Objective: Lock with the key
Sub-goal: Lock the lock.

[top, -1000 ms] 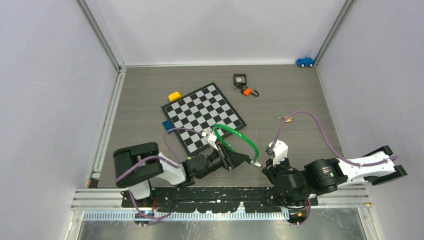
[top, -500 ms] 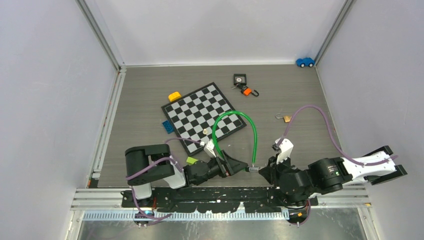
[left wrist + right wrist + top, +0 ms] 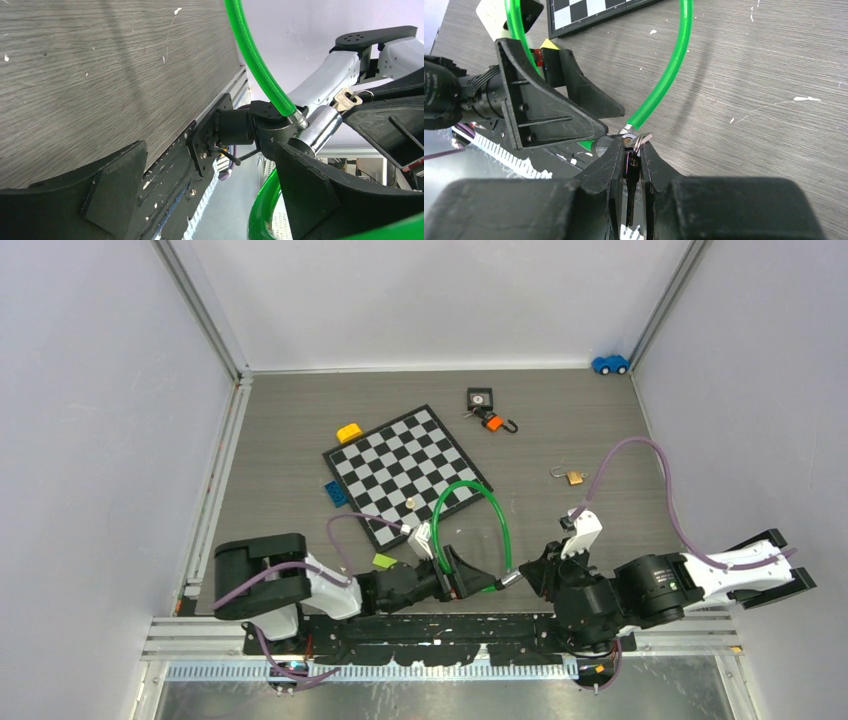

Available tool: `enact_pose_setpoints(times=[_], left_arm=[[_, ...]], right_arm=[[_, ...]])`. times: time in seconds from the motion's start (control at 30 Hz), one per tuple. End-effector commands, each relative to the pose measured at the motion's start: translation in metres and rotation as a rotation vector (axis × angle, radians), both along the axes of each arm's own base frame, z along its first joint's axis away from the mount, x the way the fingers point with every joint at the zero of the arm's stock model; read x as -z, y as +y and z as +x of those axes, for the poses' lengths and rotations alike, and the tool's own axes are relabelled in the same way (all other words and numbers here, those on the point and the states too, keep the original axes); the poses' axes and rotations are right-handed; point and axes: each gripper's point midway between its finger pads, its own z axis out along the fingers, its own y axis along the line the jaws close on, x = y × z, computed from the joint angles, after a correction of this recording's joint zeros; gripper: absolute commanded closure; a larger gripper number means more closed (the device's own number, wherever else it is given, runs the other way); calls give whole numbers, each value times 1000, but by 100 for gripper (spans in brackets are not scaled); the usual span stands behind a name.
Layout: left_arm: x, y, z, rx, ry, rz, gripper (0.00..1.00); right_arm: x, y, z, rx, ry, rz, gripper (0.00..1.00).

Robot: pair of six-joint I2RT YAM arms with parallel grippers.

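A green cable lock (image 3: 470,484) arcs over the table's near edge, and its chrome cylinder (image 3: 510,578) sits between the two grippers. My right gripper (image 3: 535,575) is shut on the key (image 3: 631,165), whose tip sits at the cylinder (image 3: 315,132). The key's ring end (image 3: 347,99) shows beside that cylinder. My left gripper (image 3: 470,575) stands open just left of the lock with only the green cable between its fingers (image 3: 115,185). The green cable (image 3: 255,55) passes above its jaws, and a lower stretch curves by its right finger.
A chessboard (image 3: 405,470) lies mid-table with a small piece (image 3: 409,502) on it. Around it are a yellow block (image 3: 348,432), a blue block (image 3: 334,492) and a green chip (image 3: 384,561). Farther off are a brass padlock (image 3: 572,477), a black item with an orange clip (image 3: 497,423) and a blue toy car (image 3: 609,364).
My left gripper has opened and let go of the lock, then drawn back toward the near edge. The cable loop has swung more upright. The right gripper stays shut on the key.
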Motion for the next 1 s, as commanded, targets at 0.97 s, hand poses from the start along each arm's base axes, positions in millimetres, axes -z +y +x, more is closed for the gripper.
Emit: enact_pose_setpoints(times=[0.97], left_arm=[[-57,79,17,-266,38,29,0]], right_arm=[[-71,-11,49,260,-252,274,100]])
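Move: The left hand, already wide open, has the lock's silver cylinder some 3 cm to its right, 1 cm farther out and roughly 5 cm above; the key's hand, the right, has the cylinder about 4 cm to its left, level fore and aft and 3 cm below. From the left hand, the lime block lies about 10 cm ahead, 20 cm left, and the chessboard's middle some 30 cm ahead, 15 cm left, both about 10 cm below. The left hand, fingers staying wide open, backs away from the lock's cylinder to the left by about 7.5 cm, rising some 4 cm with a short dip on the way and swinging a little counter-clockwise towards the end. The right hand keeps its pinch on the key and carries the lock up and forward, some 4 to 5 cm each way, slowly at first and then quicker, while its wrist tips up and turns clockwise by about 10 degrees each. ##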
